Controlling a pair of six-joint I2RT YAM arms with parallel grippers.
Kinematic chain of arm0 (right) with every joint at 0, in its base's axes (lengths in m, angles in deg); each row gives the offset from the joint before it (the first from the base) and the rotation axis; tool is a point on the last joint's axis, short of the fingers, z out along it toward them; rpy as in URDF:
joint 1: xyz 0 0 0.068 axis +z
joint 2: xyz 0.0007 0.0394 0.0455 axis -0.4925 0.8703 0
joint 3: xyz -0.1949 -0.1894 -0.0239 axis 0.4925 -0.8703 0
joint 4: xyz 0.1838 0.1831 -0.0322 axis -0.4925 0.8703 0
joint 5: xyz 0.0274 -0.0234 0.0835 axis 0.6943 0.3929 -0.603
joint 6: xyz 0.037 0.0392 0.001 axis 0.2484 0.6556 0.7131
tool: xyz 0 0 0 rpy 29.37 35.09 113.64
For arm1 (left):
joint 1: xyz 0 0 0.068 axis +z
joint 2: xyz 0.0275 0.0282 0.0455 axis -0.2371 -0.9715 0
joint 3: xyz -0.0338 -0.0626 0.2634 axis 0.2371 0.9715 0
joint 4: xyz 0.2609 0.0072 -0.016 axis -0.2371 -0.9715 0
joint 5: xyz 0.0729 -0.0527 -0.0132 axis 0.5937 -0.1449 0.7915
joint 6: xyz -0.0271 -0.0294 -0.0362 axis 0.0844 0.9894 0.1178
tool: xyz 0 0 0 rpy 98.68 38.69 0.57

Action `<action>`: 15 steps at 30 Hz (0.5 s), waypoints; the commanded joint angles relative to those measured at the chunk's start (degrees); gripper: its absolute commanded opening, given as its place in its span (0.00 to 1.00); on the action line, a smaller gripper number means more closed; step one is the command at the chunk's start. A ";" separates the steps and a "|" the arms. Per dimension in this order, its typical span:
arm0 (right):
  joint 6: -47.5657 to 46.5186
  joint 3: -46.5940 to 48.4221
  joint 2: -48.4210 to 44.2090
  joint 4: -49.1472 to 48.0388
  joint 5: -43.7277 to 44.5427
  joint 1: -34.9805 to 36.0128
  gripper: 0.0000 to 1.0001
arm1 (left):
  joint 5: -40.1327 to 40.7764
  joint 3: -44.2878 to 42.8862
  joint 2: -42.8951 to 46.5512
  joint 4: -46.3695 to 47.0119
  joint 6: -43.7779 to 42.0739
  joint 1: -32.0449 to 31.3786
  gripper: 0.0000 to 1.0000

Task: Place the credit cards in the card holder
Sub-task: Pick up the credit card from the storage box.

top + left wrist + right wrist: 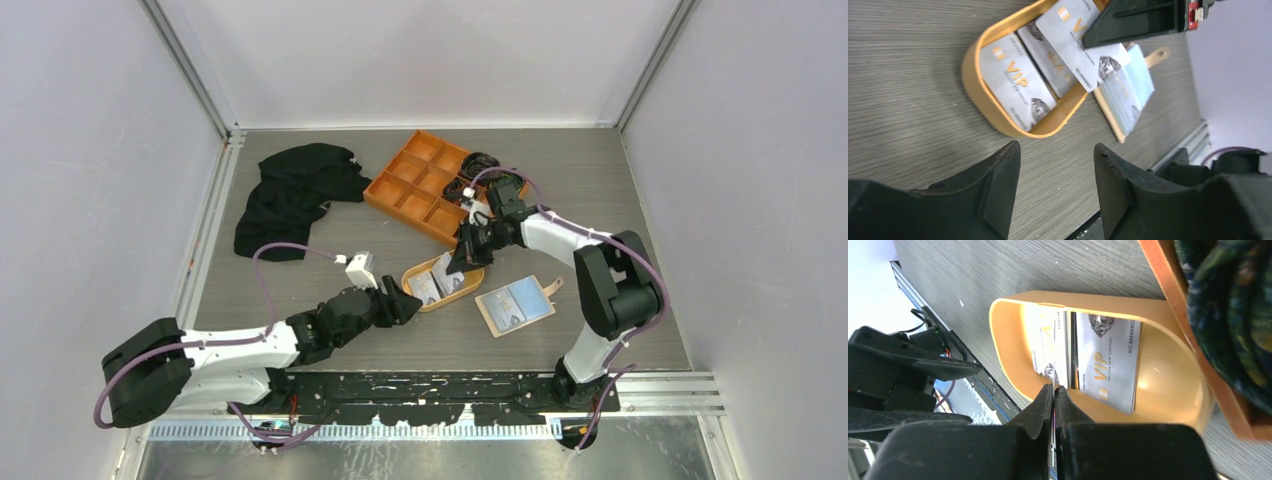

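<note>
An oval orange dish (412,277) (973,75) (998,325) holds white credit cards with gold print (1015,87) (1108,367). My right gripper (462,264) (1053,390) is shut on the edge of one white card (1075,42) (1048,350), which stands tilted over the dish. The beige card holder (515,305) (1108,112) lies open on the table to the right of the dish, a light blue card (1128,85) on it. My left gripper (407,300) (1057,150) is open and holds nothing, low over the table just left of the dish.
A large orange divided tray (420,185) (1188,325) sits behind the dish, with dark cables (480,165) at its right end. A black cloth (295,195) lies at the back left. A metal rail (640,385) runs along the near table edge.
</note>
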 commanded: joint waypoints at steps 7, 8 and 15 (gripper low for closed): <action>-14.61 2.07 -10.37 6.96 -14.96 -4.16 0.01 | -12.13 5.64 -12.80 45.97 -3.94 0.52 0.60; -16.42 2.13 -11.10 7.80 -16.84 -4.42 0.01 | -13.58 5.72 -15.05 50.48 -4.21 0.53 0.59; -19.37 1.53 -15.30 8.28 -29.09 -6.60 0.01 | -18.02 3.51 -25.62 63.98 -2.22 1.82 0.58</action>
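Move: The right hand already pinches a credit card over the storage box, whose middle is about 3 cm back, 2 cm left and 4 cm below; the open card holder lies some 13 cm to this hand's right, 9 cm back and 6 cm down. From the empty left hand, that held card is about 6 cm ahead, 7 cm right and 2 cm lower, the storage box 5 cm ahead, 5 cm right and 6 cm lower, and the card holder roughly 20 cm right, level with it fore and aft, and 8 cm lower. With its fingers kept shut on the credit card, the right hand lifts it some 9 cm up and away from the storage box, easing 2 to 3 cm back towards its base while the wrist tilts and turns about 20 degrees, counter-clockwise in part. Meanwhile the left hand, fingers staying open and touching nothing, sweeps about 6 cm to the right past the near side of the storage box towards the card holder, rising 2 cm as its fingertips swing up towards level and a little clockwise. ##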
